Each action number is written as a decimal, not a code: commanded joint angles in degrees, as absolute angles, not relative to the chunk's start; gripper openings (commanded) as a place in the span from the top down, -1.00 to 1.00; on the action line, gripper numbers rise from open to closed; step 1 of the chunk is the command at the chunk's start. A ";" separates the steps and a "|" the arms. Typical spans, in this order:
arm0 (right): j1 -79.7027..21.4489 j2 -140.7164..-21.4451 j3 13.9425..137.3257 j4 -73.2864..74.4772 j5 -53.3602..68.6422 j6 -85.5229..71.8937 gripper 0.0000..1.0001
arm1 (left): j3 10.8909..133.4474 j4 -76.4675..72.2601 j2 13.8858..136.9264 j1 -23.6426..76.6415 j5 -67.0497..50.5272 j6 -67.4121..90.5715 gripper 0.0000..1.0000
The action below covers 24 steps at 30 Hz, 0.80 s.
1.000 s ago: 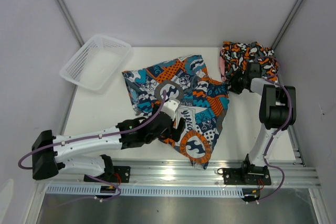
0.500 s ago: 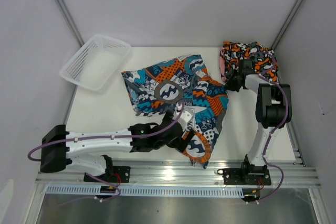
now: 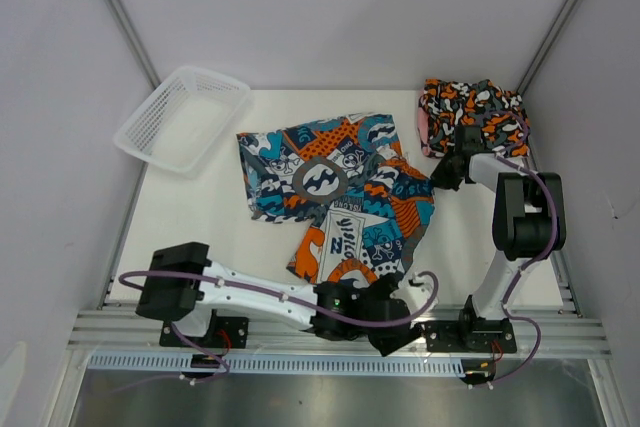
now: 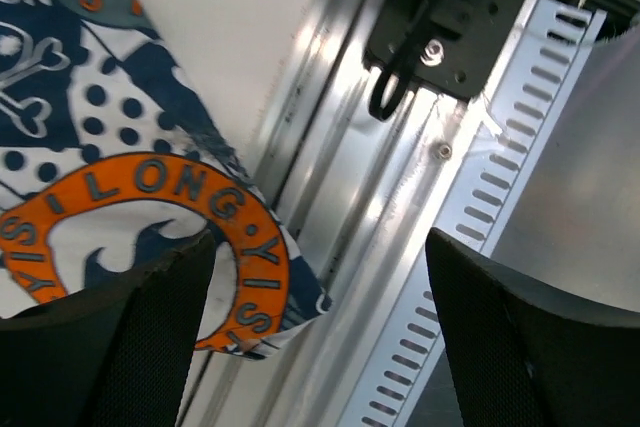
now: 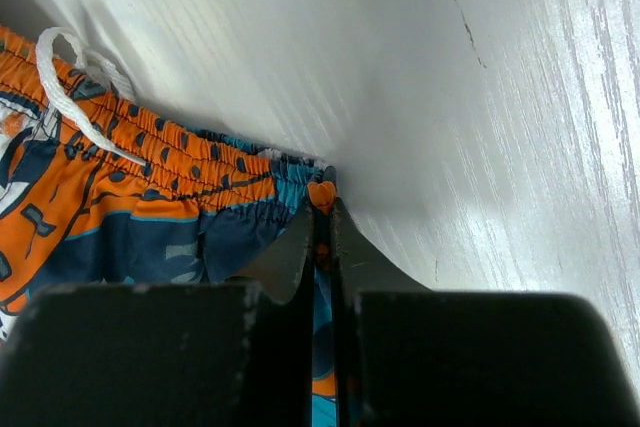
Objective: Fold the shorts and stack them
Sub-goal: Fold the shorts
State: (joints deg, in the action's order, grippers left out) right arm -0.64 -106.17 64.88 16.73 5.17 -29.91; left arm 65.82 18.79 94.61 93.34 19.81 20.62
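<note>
The teal-navy shorts (image 3: 335,197) lie spread out in the middle of the table, with an orange ring print at the near hem (image 4: 150,217). My right gripper (image 3: 441,179) is shut on the corner of their orange elastic waistband (image 5: 322,209), beside the white drawstring (image 5: 70,77). The black shorts with orange-white blotches (image 3: 472,109) sit bunched at the back right, and a sliver of the pink shorts (image 3: 422,125) shows at their left edge. My left gripper (image 3: 398,332) hangs open over the front rail just past the near hem, with nothing between its fingers (image 4: 100,347).
A white mesh basket (image 3: 182,117) stands tilted at the back left corner. An aluminium rail (image 4: 400,197) runs along the table's near edge, and the right arm's black base mount (image 4: 450,7) is bolted to it close to my left gripper.
The left arm swung from the middle of the teal-navy shorts down to the front rail. The right gripper shut on the waistband corner. The near hem shifted left.
</note>
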 commanded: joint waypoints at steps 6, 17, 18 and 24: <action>-0.61 -105.38 59.77 9.77 4.48 -29.62 1.00 | 67.41 23.99 97.29 96.93 19.42 25.65 -0.72; 2.11 -102.83 54.93 4.13 8.26 -30.06 1.00 | 74.61 36.98 107.38 97.82 29.69 36.55 -0.33; 2.11 -102.92 54.93 4.30 8.35 -30.15 1.00 | 76.45 39.00 108.27 97.82 30.75 38.82 -0.31; 2.37 -103.36 55.20 4.40 9.14 -30.15 1.00 | 78.66 43.95 110.48 97.91 32.43 41.83 -0.17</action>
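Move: The hem corner of the shorts, lying over the metal rail, is about 3 cm ahead of the left hand, 4 cm to its left and 10 cm below. The orange ring print lies some 10 cm ahead and 8 cm left of that hand, equally low; the right arm's base is roughly 20 cm to its right and 2 cm back. From the right hand, shut on the waistband end, the hem corner is about 38 cm back and 19 cm left. Left hand sinks about 7 cm, slightly left, towards the hem corner, turning some 25 degrees, fingers partly closing. ##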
